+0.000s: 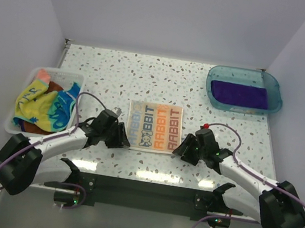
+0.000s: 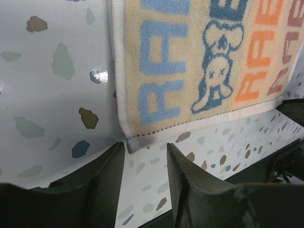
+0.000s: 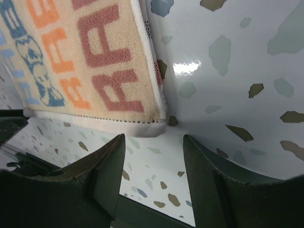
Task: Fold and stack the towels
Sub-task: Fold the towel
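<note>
A beige towel with coloured "RABBIT" lettering lies flat in the middle of the table. My left gripper sits at its near left corner and stands open. In the left wrist view that towel corner lies just beyond the fingertips, with nothing between them. My right gripper is open at the near right corner. That corner lies just ahead of the gap between its fingers. A deep purple towel lies folded in a teal tray. A yellow and blue-green towel is bunched in a white basket.
The teal tray stands at the back right of the speckled table. The white basket at the left edge also holds brown and pink cloth. Grey walls close in the table at the back and both sides.
</note>
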Available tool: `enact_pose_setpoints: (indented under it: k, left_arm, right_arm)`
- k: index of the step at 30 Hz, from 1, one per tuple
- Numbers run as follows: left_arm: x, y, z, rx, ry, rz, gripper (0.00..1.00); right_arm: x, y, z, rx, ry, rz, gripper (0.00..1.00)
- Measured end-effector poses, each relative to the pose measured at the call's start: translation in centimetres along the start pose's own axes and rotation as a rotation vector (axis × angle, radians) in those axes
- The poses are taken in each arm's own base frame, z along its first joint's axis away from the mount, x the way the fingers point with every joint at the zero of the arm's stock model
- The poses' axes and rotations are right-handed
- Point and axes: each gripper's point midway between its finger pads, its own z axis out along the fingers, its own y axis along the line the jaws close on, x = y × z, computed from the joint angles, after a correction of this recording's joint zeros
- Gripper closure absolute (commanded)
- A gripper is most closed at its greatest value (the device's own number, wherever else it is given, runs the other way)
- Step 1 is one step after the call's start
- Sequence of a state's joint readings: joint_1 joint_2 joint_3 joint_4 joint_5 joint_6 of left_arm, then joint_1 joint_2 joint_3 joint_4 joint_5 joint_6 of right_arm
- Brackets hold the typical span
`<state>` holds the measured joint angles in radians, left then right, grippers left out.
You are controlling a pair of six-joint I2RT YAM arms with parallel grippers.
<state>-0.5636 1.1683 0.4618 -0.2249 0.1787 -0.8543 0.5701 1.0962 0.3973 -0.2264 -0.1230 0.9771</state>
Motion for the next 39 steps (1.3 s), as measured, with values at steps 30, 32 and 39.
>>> enact_pose_setpoints:
  k: [30, 32, 39]
  left_arm:
    - [0.0, 0.3, 0.0, -0.025, -0.005, 0.005, 0.98]
    - [0.0, 0.2, -0.1, -0.023, -0.006, 0.006, 0.99]
    - [-0.5, -0.4, -0.4, -0.018, -0.01, 0.011, 1.0]
  right_arm:
    - [-0.8, -0.5, 1.0, -0.007, -0.074, 0.114, 0.93]
    - [-0.9, -0.5, 0.8, -0.008, -0.079, 0.108, 1.0]
    - [-1.9, 0.3, -0.7, 0.0, -0.106, 0.065, 1.0]
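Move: The folded beige towel's near left corner lies practically between the left fingers, about 1 cm below them, and its near right corner some 1 cm ahead of and 1 cm below the right fingers. The towel's middle is roughly 9 cm ahead and 9 cm right of the left hand. The white basket stands about 30 cm left and 11 cm ahead of the left hand; the teal tray is some 29 cm ahead and 22 cm right of the right hand. The left fingers dip about 1 cm and pinch the top layer at the towel's near left corner, hold there, then begin to rise. The right hand edges about 1 cm forward and slightly left, turning a few degrees clockwise, then sinks and slides back right as its fingers shut on the top layer's near right corner, and lifts about 2 cm. ##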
